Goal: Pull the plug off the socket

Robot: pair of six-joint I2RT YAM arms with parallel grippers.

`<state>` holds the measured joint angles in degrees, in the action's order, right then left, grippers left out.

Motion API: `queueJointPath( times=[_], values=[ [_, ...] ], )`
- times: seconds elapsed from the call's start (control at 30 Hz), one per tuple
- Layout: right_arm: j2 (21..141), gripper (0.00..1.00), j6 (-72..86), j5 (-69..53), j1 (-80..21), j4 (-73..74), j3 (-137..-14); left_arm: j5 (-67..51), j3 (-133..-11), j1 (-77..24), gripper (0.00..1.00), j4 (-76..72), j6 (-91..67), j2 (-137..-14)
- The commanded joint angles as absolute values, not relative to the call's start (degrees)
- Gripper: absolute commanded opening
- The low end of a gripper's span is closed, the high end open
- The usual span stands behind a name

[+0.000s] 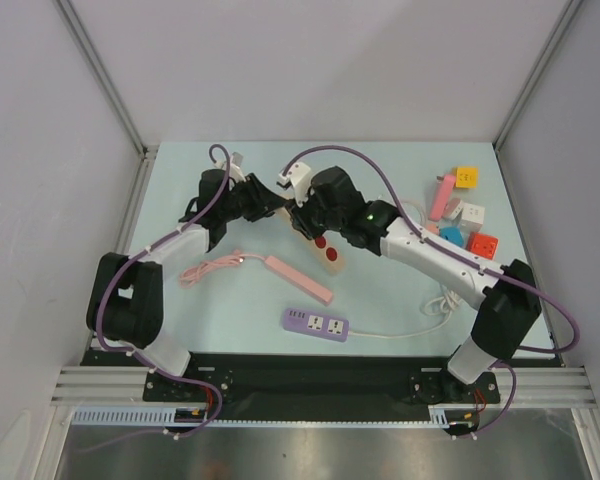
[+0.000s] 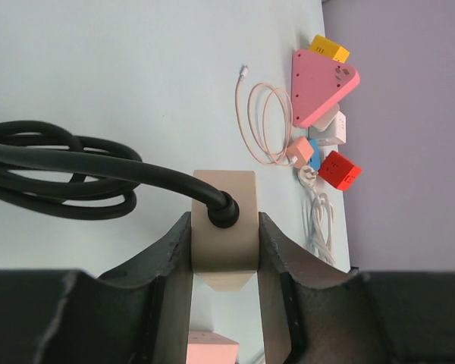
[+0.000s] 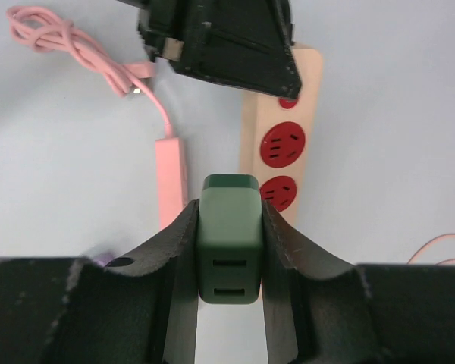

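The socket is a beige power strip (image 1: 329, 254) with red outlets (image 3: 282, 144), held up above mid-table. My left gripper (image 2: 224, 224) is shut on its end, where a thick black cable (image 2: 98, 171) leaves it. The plug is a dark green adapter block (image 3: 229, 227). My right gripper (image 3: 229, 250) is shut on it, fingers on both its sides. The block sits just left of the strip's outlets and its prongs are hidden, so I cannot tell if it touches the strip. Seen from above, both grippers (image 1: 270, 205) (image 1: 306, 215) meet over the strip's far end.
A pink power strip (image 1: 300, 280) with a coiled pink cord (image 1: 205, 270) lies left of the beige one. A purple strip (image 1: 316, 323) lies nearer the front, with a white cord (image 1: 440, 300). Several coloured adapters (image 1: 465, 215) sit at the right.
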<state>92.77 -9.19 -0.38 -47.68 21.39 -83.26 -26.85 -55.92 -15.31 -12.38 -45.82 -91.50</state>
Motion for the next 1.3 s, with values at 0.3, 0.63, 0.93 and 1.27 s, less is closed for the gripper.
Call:
queueJointPath(
  times=[0.3,0.63,0.93,1.27],
  values=[
    [84.56,0.01,-12.58,-33.82,-20.85,19.88,-73.59,-31.64,-54.76,-14.15,0.00,-22.49,-47.55,-88.95],
    [81.38,0.05,-6.59,-30.42,2.00,11.33,-59.85,-33.13,-54.14,-13.71,0.00,-24.52,-48.69,-88.51],
    [87.36,0.04,-10.46,-24.61,16.08,17.84,-63.02,-34.19,-54.05,-13.10,0.00,-25.49,-49.66,-87.71],
    [93.77,0.18,-11.87,-22.58,16.96,19.16,-64.34,-35.24,-53.96,-12.92,0.00,-26.10,-50.19,-87.63]
  ],
)
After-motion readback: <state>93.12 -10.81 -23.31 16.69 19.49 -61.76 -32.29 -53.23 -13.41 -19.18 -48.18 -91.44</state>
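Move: Over to the right of the right hand, which already holds the green plug clear of the strip, lies the blue plug: about 43 cm right, 9 cm ahead and some 20 cm lower. Around the blue plug, the red plug is about 9 cm right and 2 cm nearer, the white plug 6 cm right and 6 cm farther out, and the peach charger 6 cm left and 2 cm farther out. From the left hand, the blue plug is about 49 cm right, 2 cm back and 14 cm down. Carrying the green plug away from the strip, the right hand sweeps quickly some 40 cm to the right, drifting a little forward, and sinks about 14 cm towards the blue plug, the last 5 cm almost straight down. The wrist swings about 45 degrees clockwise and tips further down, while the fingers keep their pinch on the plug. ##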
